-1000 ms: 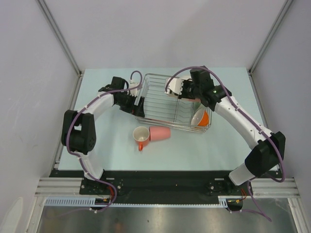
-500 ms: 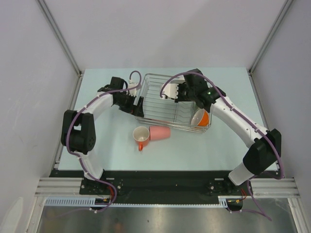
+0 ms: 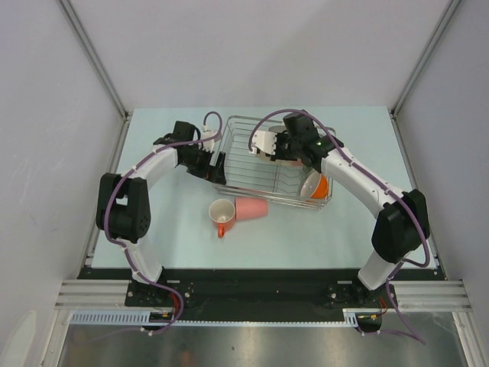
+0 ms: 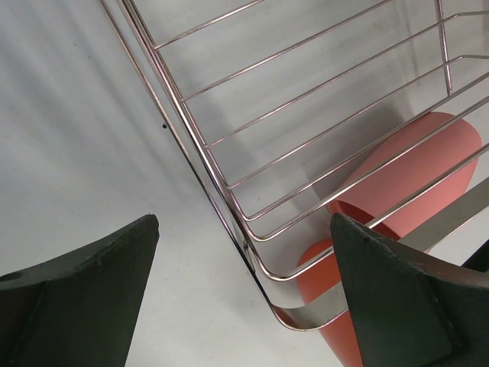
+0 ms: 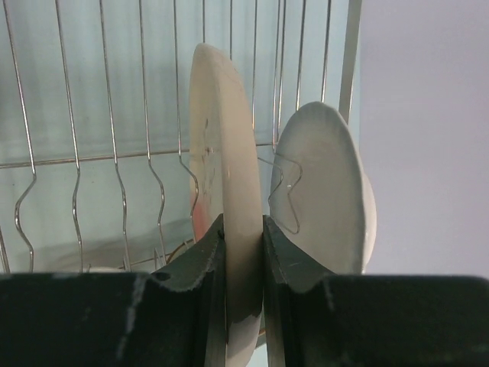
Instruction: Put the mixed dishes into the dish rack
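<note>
The dish rack (image 3: pixel 260 164) is a silver wire basket at the table's middle. My right gripper (image 3: pixel 279 147) hovers over it, shut on the rim of the large whitish plate (image 5: pixel 225 153), which stands edge-on between the fingers (image 5: pixel 202 267) above the rack wires. A white rounded dish (image 5: pixel 325 199) stands just right of the plate. The orange cup (image 3: pixel 315 186) leans in the rack's front right corner. My left gripper (image 3: pixel 218 164) is open, its jaws either side of the rack's left corner wire (image 4: pixel 252 252). The orange mug with a white inside (image 3: pixel 221 214) and pink tumbler (image 3: pixel 250 209) lie in front of the rack.
The pink tumbler also shows through the rack wires in the left wrist view (image 4: pixel 405 176). White enclosure walls with metal posts (image 3: pixel 95 61) surround the pale table. The arms' bases sit on the black rail (image 3: pixel 252 287) at the near edge.
My right gripper has moved left over the rack with the plate in it. The left arm, mug and tumbler have not moved.
</note>
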`<control>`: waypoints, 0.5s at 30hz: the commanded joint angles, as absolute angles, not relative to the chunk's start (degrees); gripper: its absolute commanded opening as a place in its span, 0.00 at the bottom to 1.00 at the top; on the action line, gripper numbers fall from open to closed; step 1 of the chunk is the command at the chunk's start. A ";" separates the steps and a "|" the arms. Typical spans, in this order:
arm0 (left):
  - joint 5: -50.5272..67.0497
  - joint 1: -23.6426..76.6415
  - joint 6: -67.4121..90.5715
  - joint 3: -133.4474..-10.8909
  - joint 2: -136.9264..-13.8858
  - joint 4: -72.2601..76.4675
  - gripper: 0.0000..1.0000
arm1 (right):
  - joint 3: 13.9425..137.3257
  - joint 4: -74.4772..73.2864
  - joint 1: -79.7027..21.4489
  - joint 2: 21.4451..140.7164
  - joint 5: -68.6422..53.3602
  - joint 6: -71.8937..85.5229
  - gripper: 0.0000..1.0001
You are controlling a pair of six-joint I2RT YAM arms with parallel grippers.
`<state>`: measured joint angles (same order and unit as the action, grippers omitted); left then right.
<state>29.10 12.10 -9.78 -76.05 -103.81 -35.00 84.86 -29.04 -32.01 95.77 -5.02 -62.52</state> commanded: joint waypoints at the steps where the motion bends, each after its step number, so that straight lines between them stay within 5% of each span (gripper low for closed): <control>1: 29.62 11.60 -11.60 -75.59 -102.75 -34.54 1.00 | 85.43 -24.43 -31.03 95.62 -5.45 -60.38 0.00; 6: 29.71 11.51 -11.69 -75.59 -102.83 -34.45 1.00 | 85.17 -24.70 -30.32 96.59 -5.36 -57.84 0.00; 9: 29.36 11.43 -12.04 -75.94 -102.83 -34.63 1.00 | 84.82 -24.70 -29.80 96.42 -5.54 -55.47 0.25; 15: 29.01 11.43 -12.57 -77.86 -103.18 -35.59 0.99 | 81.49 -24.18 -29.62 93.61 -6.68 -52.21 0.51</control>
<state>29.08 11.81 -10.66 -76.03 -103.81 -34.89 83.64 -26.46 -29.98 96.16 -6.04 -55.29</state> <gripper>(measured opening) 0.996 0.467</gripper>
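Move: Just under the right hand, which holds the cream-and-pink plate by its upper rim, lies its rack slot: about 7 cm down, 2 cm forward and 2 cm left. The white plate leans roughly 7 cm ahead, level sideways and some 5 cm lower. The green bowl sits about 7 cm right, 1 cm forward and 9 cm down; the white bowl is 8 cm right, 6 cm back and 10 cm down. From the left hand, the slot is around 17 cm right, 4 cm forward and 3 cm up. Easing to its right and slightly forward by about 1 cm each, the right hand holds its height over the rack, then dips nearly 1 cm at the end. Its wrist turns some 5 degrees clockwise and rolls its left side up about as much, while the fingers open from their pinch to roughly half wide, letting go of the cream-and-pink plate. ##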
